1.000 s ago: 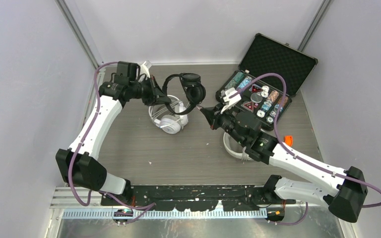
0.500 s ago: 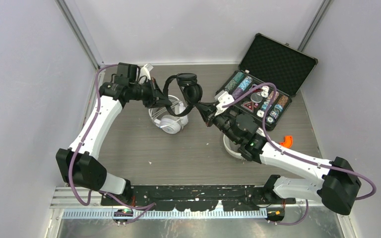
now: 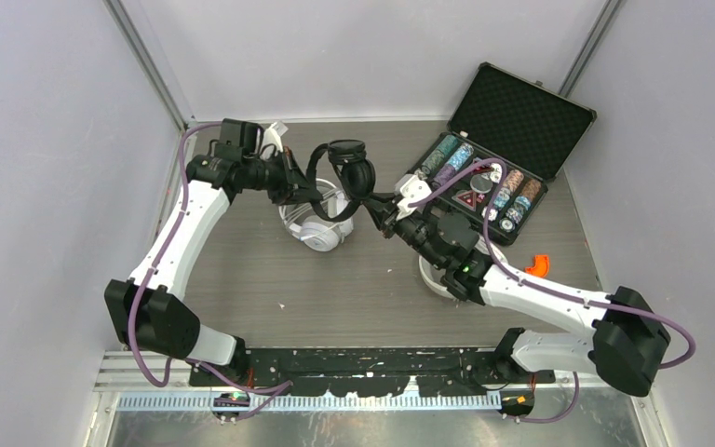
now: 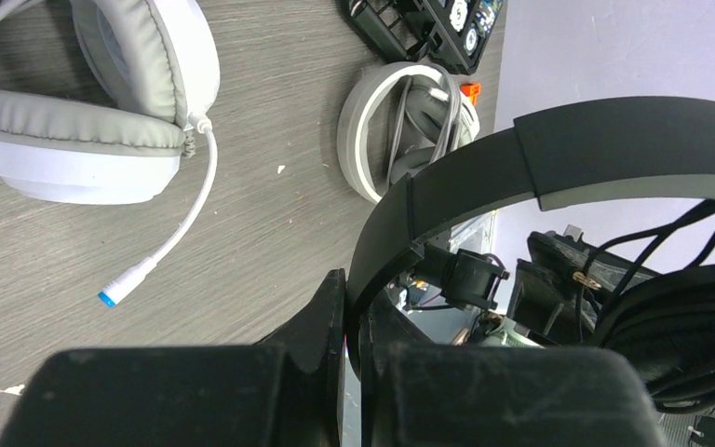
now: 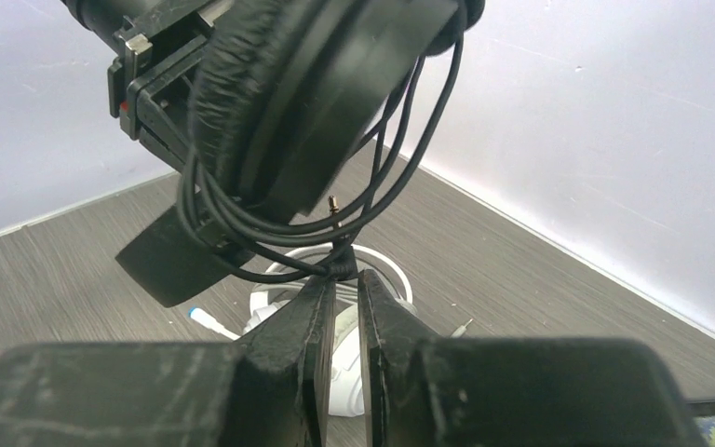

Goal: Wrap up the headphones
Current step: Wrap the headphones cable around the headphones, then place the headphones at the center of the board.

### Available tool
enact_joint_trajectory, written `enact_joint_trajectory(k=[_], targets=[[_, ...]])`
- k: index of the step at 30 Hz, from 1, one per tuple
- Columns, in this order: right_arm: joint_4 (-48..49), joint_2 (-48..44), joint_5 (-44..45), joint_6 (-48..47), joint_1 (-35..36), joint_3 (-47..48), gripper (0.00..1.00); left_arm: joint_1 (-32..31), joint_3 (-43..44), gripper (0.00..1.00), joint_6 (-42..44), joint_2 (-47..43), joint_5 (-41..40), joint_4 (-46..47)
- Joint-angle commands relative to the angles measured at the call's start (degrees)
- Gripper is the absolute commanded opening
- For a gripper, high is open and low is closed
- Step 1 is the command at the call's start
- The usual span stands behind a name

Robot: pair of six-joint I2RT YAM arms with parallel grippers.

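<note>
The black headphones (image 3: 352,169) hang above the table with their cable wound around the cups (image 5: 307,84). My left gripper (image 3: 300,186) is shut on the black headband (image 4: 559,149); its tips (image 4: 356,307) pinch the band. My right gripper (image 3: 379,207) is at the cups' lower side, jaws slightly apart (image 5: 344,279), and a thick bit of the black cable (image 5: 343,265) rests at the tips. One white pair of headphones (image 3: 319,228) lies below the black one. Another white pair (image 3: 436,279) lies partly under the right arm.
An open black case of poker chips (image 3: 521,112) sits at the back right. A small orange object (image 3: 540,264) lies near the right wall. A white plug with a blue tip (image 4: 116,293) trails on the table from the white headset (image 4: 84,121).
My right arm has moved left up to the black headphones and its jaws have parted a little. The left arm has kept its hold on the headband.
</note>
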Motion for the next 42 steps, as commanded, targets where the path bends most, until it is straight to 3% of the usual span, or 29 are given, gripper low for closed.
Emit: enact_joint_trajectory(k=[1, 6, 12, 17, 23, 27, 31, 37, 42], targets=[[5.6, 2.2, -0.8, 0.4, -0.3, 1.0, 0.20, -0.3, 0.1, 0.00, -0.9, -2.7, 2.8, 0.0], [6.1, 1.7, 0.0, 5.0, -0.3, -1.4, 0.20, -0.3, -0.5, 0.00, -0.3, -2.5, -1.1, -1.1], [5.5, -5.4, 2.5, 8.9, -0.3, -10.5, 0.20, -0.2, -0.2, 0.00, -1.3, -1.8, -2.7, -0.1], [0.3, -14.8, 4.2, 12.5, -0.3, -16.0, 0.20, -0.2, 0.9, 0.00, -2.3, -1.7, -6.2, 0.1], [-10.5, -23.4, 7.3, 15.7, -0.3, -16.1, 0.21, 1.6, 0.4, 0.00, -4.2, -2.5, -11.6, 0.2], [-17.3, -26.3, 6.7, 21.2, -0.3, -13.4, 0.20, 6.7, -1.0, 0.00, -5.3, -3.4, -13.6, 0.3], [-24.2, -27.9, 2.3, 24.4, -0.3, -9.9, 0.21, 16.2, -3.0, 0.00, -6.0, -4.4, -14.8, 1.5], [-33.7, -31.2, 3.9, 31.3, -0.3, -5.8, 0.20, 25.2, -3.5, 0.00, -2.6, -2.1, -26.1, 2.0], [-40.8, -33.5, 8.4, 33.7, -0.3, -4.6, 0.20, 28.3, -5.8, 0.00, 0.1, 1.3, -34.5, 3.7]])
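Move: The left hand holds the black headphones by the band; the clear table it heads for lies about 25 cm left, 5 ahead and 27 below. The wrapped white headphones lie about 7 cm ahead, 1 left and 24 below. From the right hand, the black earcups are some 6 cm ahead, 5 left and 3 above; that clear table is about 38 left, 7 ahead and 30 below. Left carries the still-held black headphones some 23 cm left, turning counter-clockwise about 45 degrees, while right retreats back-right. ##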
